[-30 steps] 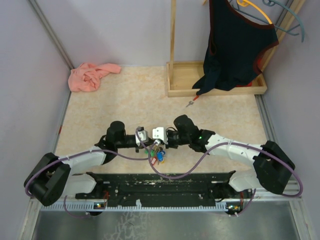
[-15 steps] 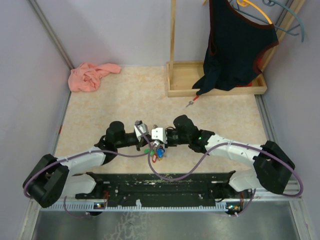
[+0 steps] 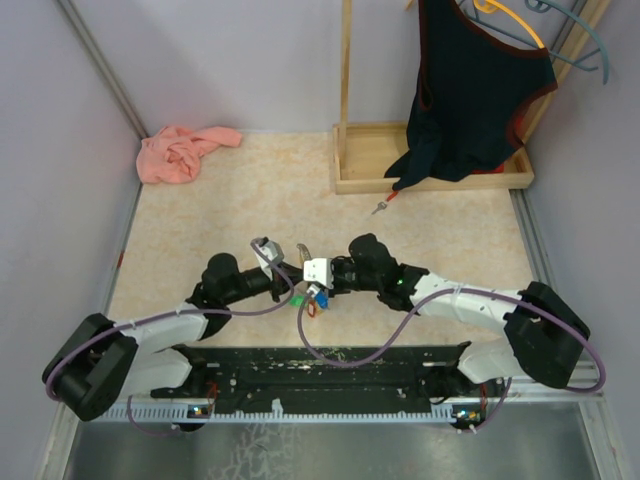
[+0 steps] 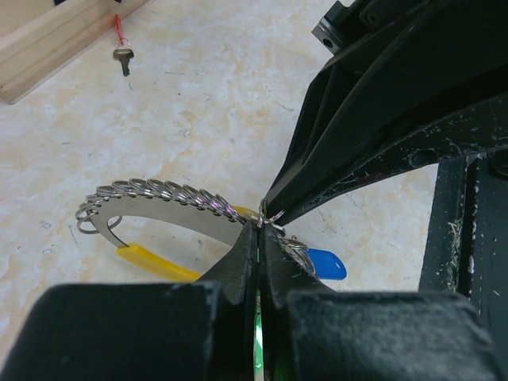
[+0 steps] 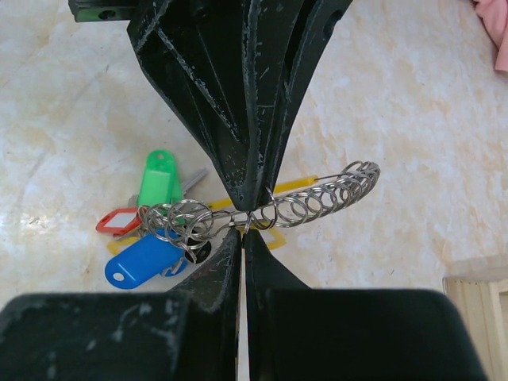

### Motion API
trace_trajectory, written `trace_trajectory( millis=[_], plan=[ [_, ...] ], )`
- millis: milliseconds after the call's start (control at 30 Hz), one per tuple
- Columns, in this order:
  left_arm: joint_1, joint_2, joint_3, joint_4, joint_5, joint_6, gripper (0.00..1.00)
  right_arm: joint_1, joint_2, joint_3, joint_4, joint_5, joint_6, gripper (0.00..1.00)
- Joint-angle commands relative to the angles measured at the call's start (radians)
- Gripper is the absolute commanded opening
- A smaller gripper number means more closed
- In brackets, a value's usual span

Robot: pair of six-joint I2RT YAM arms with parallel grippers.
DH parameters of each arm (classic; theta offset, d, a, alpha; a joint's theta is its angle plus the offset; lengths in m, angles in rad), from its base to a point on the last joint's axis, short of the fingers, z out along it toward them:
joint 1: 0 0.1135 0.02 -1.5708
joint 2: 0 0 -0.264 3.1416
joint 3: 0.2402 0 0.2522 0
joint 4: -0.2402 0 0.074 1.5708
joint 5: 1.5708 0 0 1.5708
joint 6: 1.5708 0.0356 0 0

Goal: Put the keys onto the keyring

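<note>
The keyring (image 5: 262, 210) is a string of small silvery rings with green (image 5: 157, 178), red (image 5: 119, 221) and blue (image 5: 143, 258) tags bunched at one end. My right gripper (image 5: 244, 228) is shut on one of its rings from the right. My left gripper (image 4: 262, 228) is shut on the same spot, tip to tip with the right one. The ring chain (image 4: 159, 190) arcs away over the table, with a yellow tag (image 4: 151, 262) below it. In the top view the tags (image 3: 310, 300) hang between both wrists. One key (image 3: 380, 207) with a red cord lies far off by the wooden base.
A wooden rack base (image 3: 430, 178) stands at the back right with a dark garment (image 3: 470, 90) hanging over it. A pink cloth (image 3: 183, 152) lies crumpled at the back left. A black rail (image 3: 320, 365) runs along the near edge.
The left wrist has swung up and back, rolling over. The ring chain now arcs out above the grippers, and the bunch of tags has shifted slightly back. Both grippers stayed shut.
</note>
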Motion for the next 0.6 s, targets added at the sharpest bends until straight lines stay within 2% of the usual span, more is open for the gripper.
trace_trajectory(
  millis=[0, 167, 200, 267, 333, 567],
  plan=[
    [-0.002, -0.057, -0.017, 0.228, -0.055, -0.082, 0.00, 0.027, -0.015, -0.020, 0.048, -0.033, 0.010, 0.00],
    [-0.001, -0.049, -0.071, 0.295, -0.106, -0.116, 0.01, 0.025, -0.052, -0.039, 0.078, 0.016, 0.011, 0.00],
    [-0.001, -0.043, -0.077, 0.296, -0.106, -0.117, 0.06, 0.026, -0.060, -0.037, 0.077, 0.027, 0.009, 0.00],
    [0.000, -0.036, -0.087, 0.301, -0.100, -0.119, 0.21, 0.026, -0.075, -0.025, 0.062, 0.037, -0.007, 0.00],
    [0.000, -0.033, -0.096, 0.301, -0.100, -0.118, 0.32, 0.025, -0.083, -0.012, 0.041, 0.040, -0.020, 0.00],
    [0.002, -0.069, -0.095, 0.190, -0.091, -0.047, 0.45, 0.026, -0.084, 0.024, 0.009, 0.044, -0.056, 0.00]
  ],
)
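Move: The wire ring of the keyring is already pinched between both hands' fingertips. From either hand, the keyring's middle lies roughly 2 cm ahead, level sideways, and some 3 cm lower. From the left hand, the blue tag hangs about 4 cm back, 2 cm right and 5 cm down; the green tag about 5 cm back, 1 cm left and 6 cm down. The loose key lies about 16 cm ahead and 17 cm right of it, some 12 cm below. The keyring's wire ring stays pinched in the shut right fingertips, while the left fingers, at first still closed on it, open nearly halfway and come free. The left hand rises about 2.5 cm and draws about 1 cm left, away from the ring, its fingertips tipping up some 10 degrees. The right hand lifts about 1 cm, then sinks back and shifts slightly right. ##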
